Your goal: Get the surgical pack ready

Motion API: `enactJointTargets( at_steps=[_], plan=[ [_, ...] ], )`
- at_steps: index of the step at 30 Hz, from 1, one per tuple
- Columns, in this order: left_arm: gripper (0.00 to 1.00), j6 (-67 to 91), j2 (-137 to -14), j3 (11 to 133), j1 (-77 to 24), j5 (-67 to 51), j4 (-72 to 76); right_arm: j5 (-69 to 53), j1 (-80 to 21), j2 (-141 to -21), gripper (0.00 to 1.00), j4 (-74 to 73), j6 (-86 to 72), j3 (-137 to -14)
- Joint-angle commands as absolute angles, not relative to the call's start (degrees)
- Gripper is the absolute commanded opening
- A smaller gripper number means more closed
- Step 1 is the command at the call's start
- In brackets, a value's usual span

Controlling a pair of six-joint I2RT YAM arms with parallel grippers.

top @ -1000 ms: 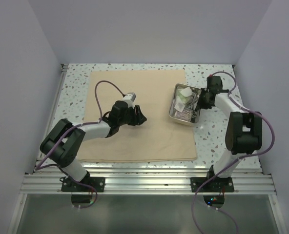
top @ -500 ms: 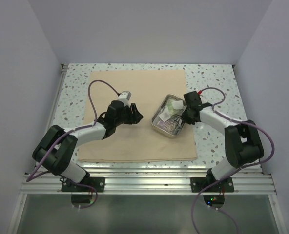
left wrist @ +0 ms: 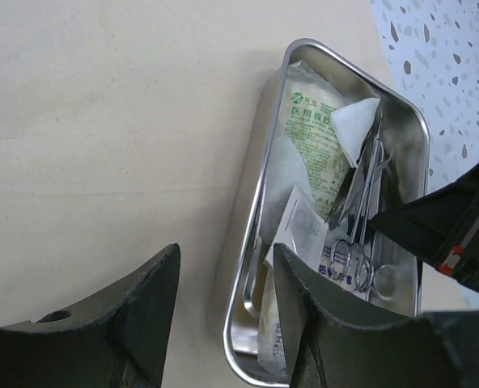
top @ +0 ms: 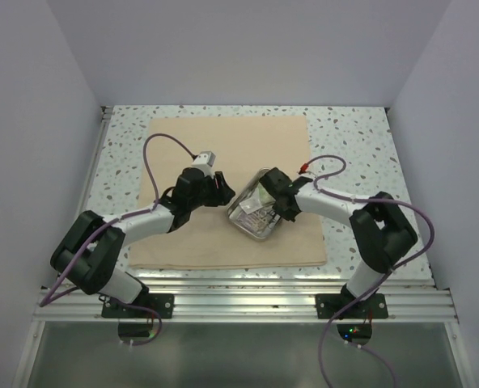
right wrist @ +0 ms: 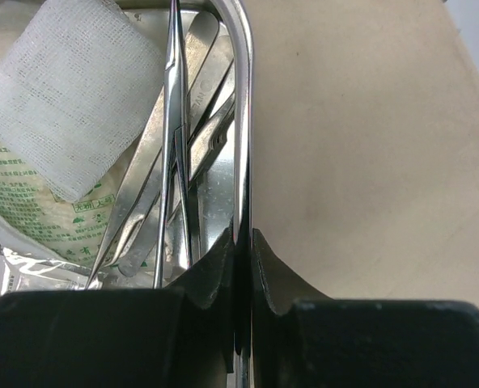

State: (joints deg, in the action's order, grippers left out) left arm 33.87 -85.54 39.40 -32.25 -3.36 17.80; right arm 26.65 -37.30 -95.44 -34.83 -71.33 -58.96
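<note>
The surgical pack's tan cloth lies spread flat on the table. Its steel tray rests on the cloth near the middle. Inside are scissors and forceps, green-printed packets and a gauze square. My right gripper is shut on the tray's right rim, which is pinched between its fingers. My left gripper is open at the tray's near-left corner. One finger is over the cloth and the other over the tray's inside, so they straddle the rim.
The speckled tabletop shows around the cloth, closed in by grey walls at the left, back and right. An aluminium rail carries both arm bases at the near edge. Purple cables loop above each arm.
My right gripper has dragged the tray from the cloth's right edge leftward towards its middle, turning it slightly. The left gripper stayed open and shifted a little; the tray now reaches it.
</note>
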Motion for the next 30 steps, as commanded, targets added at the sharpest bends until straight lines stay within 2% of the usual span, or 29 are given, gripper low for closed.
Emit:
enactJointTargets(
  at_steps=[1,6,8,11,14,17,19,21,26,27,28,29,30],
  plan=[
    [0.54,34.19,-84.2,39.2,-31.82,-2.46,18.19,33.04,-40.25,-97.11,0.0,-37.7,-80.67,-63.72],
    [0.54,34.19,-85.43,39.73,-31.82,-3.34,18.11,34.71,-43.77,-98.88,0.0,-40.52,-85.6,-65.21],
    [0.54,34.19,-85.95,39.99,-31.82,-3.6,18.11,35.42,-44.12,-98.44,0.14,-40.08,-85.95,-64.6],
    [0.54,34.1,-85.78,39.82,-31.82,-3.52,18.19,36.47,-44.03,-96.6,0.49,-39.2,-84.73,-63.72],
    [0.54,33.84,-85.34,39.73,-31.82,-3.08,18.19,37.18,-44.03,-93.96,0.58,-38.41,-83.06,-62.58],
    [0.54,33.49,-84.47,39.38,-31.73,-2.2,18.11,37.61,-44.03,-90.54,0.59,-38.23,-79.12,-62.23],
    [0.54,32.35,-83.16,39.55,-31.73,-0.19,17.23,38.23,-43.6,-88.95,0.61,-34.65,-67.85,-62.49],
    [0.55,31.73,-81.83,39.55,-31.29,3.59,15.73,37.1,-41.58,-88.59,0.62,-35.5,-63.56,-64.85],
    [0.57,31.55,-78.49,38.14,-29.71,7.11,13.9,24.1,-29.38,-87.8,0.62,-24.71,-43.97,-63.55],
    [0.58,32.51,-78.14,38.41,-29.62,9.64,12.76,19.73,-27.62,-88.24,0.62,-22.7,-41.94,-63.11],
    [0.67,33.39,-77.79,38.84,-29.53,11.49,10.92,17.6,-25.94,-88.5,0.63,-20.85,-37.83,-62.67],
    [0.79,34.44,-76.65,39.72,-29.53,13.51,6.98,15.84,-22.71,-89.2,0.63,-18.31,-36.58,-62.84],
    [0.98,36.28,-75.94,39.99,-29.53,17.02,5.2,12.95,-21.28,-90.69,0.63,-17.32,-34.91,-63.8]
  ],
)
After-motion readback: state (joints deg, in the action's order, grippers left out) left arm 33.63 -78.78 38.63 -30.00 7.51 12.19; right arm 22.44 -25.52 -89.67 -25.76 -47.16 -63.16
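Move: My right fingers are shut on the tray's right-hand rim; the tray's middle lies about 7 cm to their left, 3 cm farther out and 2 cm lower. Inside it, the scissors lie some 3 cm to the left and 2 cm ahead of those fingers, and the gauze pad about 3 cm left and 7 cm ahead. From my half-open left hand, the tray's middle is roughly 9 cm to the right, 2 cm back and 7 cm below. Still pinching the rim, I ease the tray about 3 cm left and slightly back with my right hand, sinking a touch, then open the fingers and let go. That hand rises some 7 cm clear and swings forward and to the right, fingers tipping up about 10 degrees. Late on, my left hand shifts 5 cm left, away from the tray, turning counter-clockwise and opening wider. ##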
